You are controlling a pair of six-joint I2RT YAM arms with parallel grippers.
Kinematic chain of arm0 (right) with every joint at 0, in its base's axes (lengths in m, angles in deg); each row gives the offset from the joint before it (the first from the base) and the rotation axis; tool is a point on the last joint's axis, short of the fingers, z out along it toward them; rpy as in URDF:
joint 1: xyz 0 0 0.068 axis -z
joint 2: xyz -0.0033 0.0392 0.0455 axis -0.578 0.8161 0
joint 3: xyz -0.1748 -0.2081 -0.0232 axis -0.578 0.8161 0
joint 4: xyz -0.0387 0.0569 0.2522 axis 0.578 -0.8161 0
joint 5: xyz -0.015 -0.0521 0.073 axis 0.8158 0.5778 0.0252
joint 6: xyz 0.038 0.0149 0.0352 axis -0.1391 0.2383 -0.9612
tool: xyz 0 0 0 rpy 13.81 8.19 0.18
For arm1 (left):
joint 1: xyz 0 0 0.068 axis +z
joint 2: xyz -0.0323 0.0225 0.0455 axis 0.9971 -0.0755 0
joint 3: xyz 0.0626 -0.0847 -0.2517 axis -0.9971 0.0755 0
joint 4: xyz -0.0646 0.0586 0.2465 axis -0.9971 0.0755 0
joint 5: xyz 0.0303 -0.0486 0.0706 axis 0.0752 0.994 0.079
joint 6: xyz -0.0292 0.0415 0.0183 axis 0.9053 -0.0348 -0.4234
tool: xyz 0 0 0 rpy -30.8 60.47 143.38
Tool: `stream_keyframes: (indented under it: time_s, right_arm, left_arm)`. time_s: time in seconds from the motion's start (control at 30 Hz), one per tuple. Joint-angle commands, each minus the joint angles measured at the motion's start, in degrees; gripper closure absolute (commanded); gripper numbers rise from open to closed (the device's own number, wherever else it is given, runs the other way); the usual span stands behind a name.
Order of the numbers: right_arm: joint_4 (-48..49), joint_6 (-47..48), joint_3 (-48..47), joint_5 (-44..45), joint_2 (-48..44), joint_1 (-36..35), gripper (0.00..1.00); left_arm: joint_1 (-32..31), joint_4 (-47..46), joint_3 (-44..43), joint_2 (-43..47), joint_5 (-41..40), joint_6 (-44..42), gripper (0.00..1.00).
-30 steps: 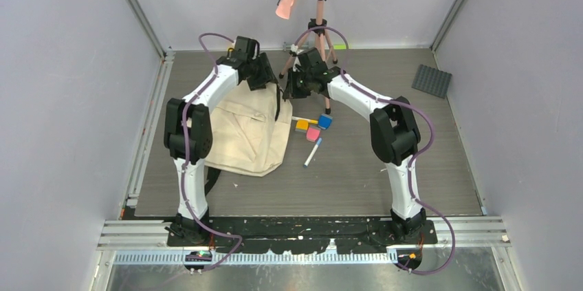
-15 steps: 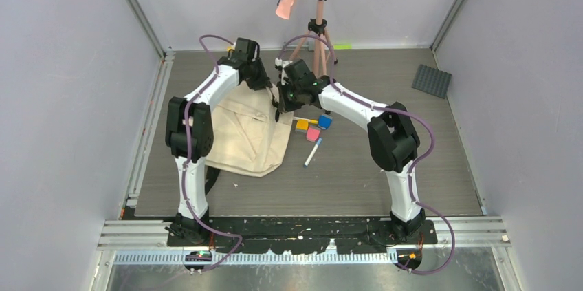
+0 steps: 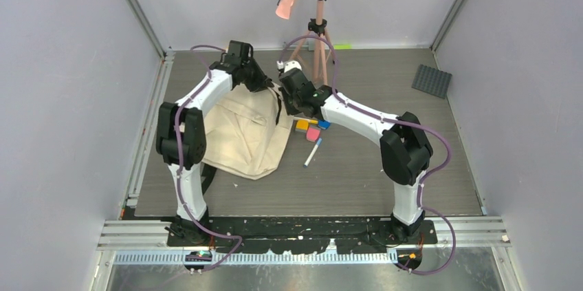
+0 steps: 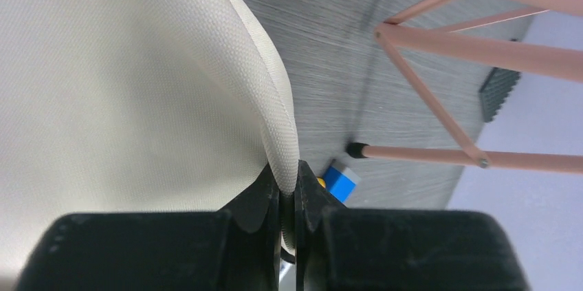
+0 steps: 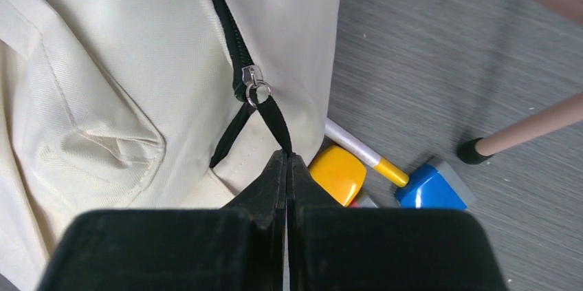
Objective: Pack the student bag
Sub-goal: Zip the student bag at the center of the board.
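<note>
The student bag (image 3: 240, 133), cream canvas with a black zip, lies flat on the left half of the mat. My left gripper (image 3: 267, 86) is at its far right corner, shut on a raised fold of the canvas edge (image 4: 285, 160); in the left wrist view that gripper (image 4: 289, 191) pinches the fold. Just to its right, my right gripper (image 3: 289, 102) is shut on the black pull strap (image 5: 275, 122), which runs taut from the metal zip slider (image 5: 254, 88) into the gripper (image 5: 287, 160). The bag (image 5: 124, 98) fills the left of that view.
Beside the bag's right edge lie a yellow block (image 3: 301, 125), a blue block (image 3: 324, 124), a pink block (image 3: 313, 134) and a white pen (image 3: 313, 153). A pink tripod (image 3: 320, 29) stands behind the grippers. A dark studded plate (image 3: 432, 80) lies at the far right.
My left gripper has closed onto the bag's edge. The right arm has moved a little nearer, still shut on the strap.
</note>
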Motion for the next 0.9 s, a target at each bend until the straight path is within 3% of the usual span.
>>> stream_keyframes:
  time_s: [0.0,0.2,0.33,0.43,0.57,0.73,0.87]
  right_arm:
    - [-6.64,1.62,1.28,11.03,-4.29,-1.51,0.99]
    - [-7.31,6.29,-1.39,11.85,-2.98,-7.62,1.0]
    - [-8.02,4.33,0.1,10.35,-3.23,-10.61,0.99]
    - [-9.12,3.67,1.65,15.25,-4.4,-12.4,1.0]
    - [-9.51,1.36,1.91,19.26,-10.46,-12.5,0.99]
    - [-7.8,-0.03,-2.9,17.4,-19.4,-12.54,0.99]
    - [-6.75,2.8,-6.01,16.68,-20.62,-12.55,0.99]
  left_arm:
    - [3.91,-12.47,-0.96,8.69,-1.13,6.73,1.0]
    - [4.03,-14.23,-4.34,11.69,-0.5,9.39,1.0]
    - [4.1,-13.73,-8.23,13.57,-1.22,9.18,1.0]
    - [4.34,-13.22,-10.33,15.45,-1.11,9.14,1.0]
    - [4.4,-12.88,-11.92,18.82,-1.28,8.34,1.0]
    - [4.39,-12.85,-13.55,22.85,-1.1,8.48,1.0]
    - [4.41,-13.28,-15.42,25.01,-1.15,8.97,1.0]
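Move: The zip slider sits between the two grippers. The right gripper already pinches its black pull strap, with the slider about 3 cm ahead and 2 cm left of it, near its height; from the left gripper, which holds the bag's top edge, it is roughly 7 cm back and 5 cm right. Some 11 cm below the right gripper, the yellow block lies about 1 cm ahead and 5 cm right, the blue block 2 cm ahead and 11 cm right. Keep both grippers shut, the left on the bag's top edge and the right on the slider's pull strap, and lift them together by about 16 cm, slowly at first and fastest at the end. Let both draw back a few centimetres; swing the right gripper left and then mostly back right on the way, tilting its fingers up some 20 degrees. ##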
